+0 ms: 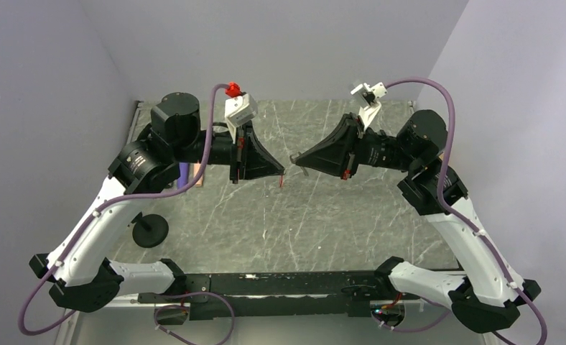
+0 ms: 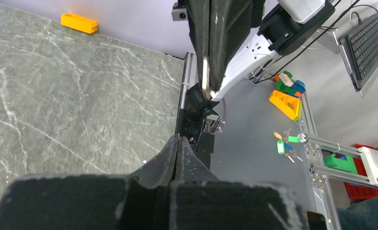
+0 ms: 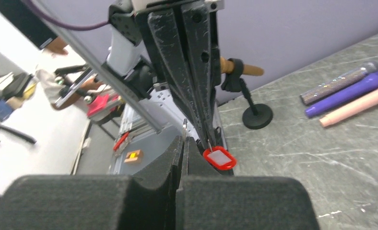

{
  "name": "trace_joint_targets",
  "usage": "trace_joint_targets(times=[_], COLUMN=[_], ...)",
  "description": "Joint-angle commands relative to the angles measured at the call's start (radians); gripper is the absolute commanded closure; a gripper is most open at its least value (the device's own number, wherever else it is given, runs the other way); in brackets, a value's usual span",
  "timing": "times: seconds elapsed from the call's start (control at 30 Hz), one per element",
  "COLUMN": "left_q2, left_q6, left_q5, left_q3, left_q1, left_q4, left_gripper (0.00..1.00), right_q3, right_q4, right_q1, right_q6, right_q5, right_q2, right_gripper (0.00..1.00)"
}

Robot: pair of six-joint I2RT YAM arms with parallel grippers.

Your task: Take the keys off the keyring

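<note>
The keyring shows as a red oblong tag (image 3: 219, 158) with a white label. It hangs on a thin metal ring from the shut fingertips of my left gripper (image 1: 283, 172), and appears in the top view (image 1: 281, 183) as a red speck. In the left wrist view my left gripper (image 2: 178, 138) is shut and the tag is hidden under it. My right gripper (image 1: 295, 156) faces it tip to tip above the table middle. My right gripper (image 3: 183, 139) is shut on a thin silver key (image 3: 184, 127), also seen in the left wrist view (image 2: 205, 79). I cannot tell whether the key is still on the ring.
A black round-based stand (image 1: 149, 230) stands at the near left of the marble table (image 1: 337, 230). Purple, glitter and pink microphones (image 3: 345, 91) lie at the left side. A yellow-orange box (image 2: 79, 22) sits by the wall. Spare keys with green tags (image 2: 285, 141) lie off the table.
</note>
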Motion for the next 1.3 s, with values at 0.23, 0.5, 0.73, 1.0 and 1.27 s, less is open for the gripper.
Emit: trace_joint_targets(times=[0.23, 0.5, 0.73, 1.0, 1.27], left_q2=[0.020, 0.053, 0.039, -0.014, -0.052], left_q6=[0.008, -0.094, -0.162, -0.174, -0.167], left_q5=[-0.272, -0.469, -0.569, -0.593, -0.583], left_q3=[0.018, -0.035, -0.127, -0.188, -0.242], left_q1=[-0.009, -0.007, 0.002, 0.012, 0.052], left_q4=[-0.103, -0.168, -0.218, -0.241, -0.260], left_gripper=[1.00, 1.00, 1.00, 1.00, 1.00], right_q3=[0.011, -0.080, -0.246, -0.482, -0.443], right_q4=[-0.313, -0.434, -0.404, -0.151, -0.005], right_q1=[-0.002, -0.007, -0.105, -0.268, -0.287], right_q6=[-0.104, -0.017, 0.046, 0.091, -0.003], right_q5=[0.593, 0.804, 0.648, 0.440, 0.386], right_q2=[-0.082, -0.083, 0.001, 0.087, 0.386], right_gripper=[1.00, 1.00, 1.00, 1.00, 1.00])
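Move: The right hand grips a freed key; the clear table it heads for is about 18 cm ahead, 8 cm right and 46 cm below, the yellow crate some 30 cm ahead and 46 cm right. The left hand holds the red-tagged keyring, its clear spot about 8 cm ahead, 6 cm left and 44 cm down; from it the key is about 4 cm right and 3 cm up, the pink microphone 30 cm ahead and 28 cm left. Down and apart: the right hand keeps the key pinched and drops quickly, some 33 cm, towards the bare table while reaching forward and easing right, its left-pointing fingers swinging clockwise to the front and tipping steeply down. The left, still gripping the keyring, sinks about 15 cm, first with a forward reach, then slides left, fingers swinging forward and dipping. ##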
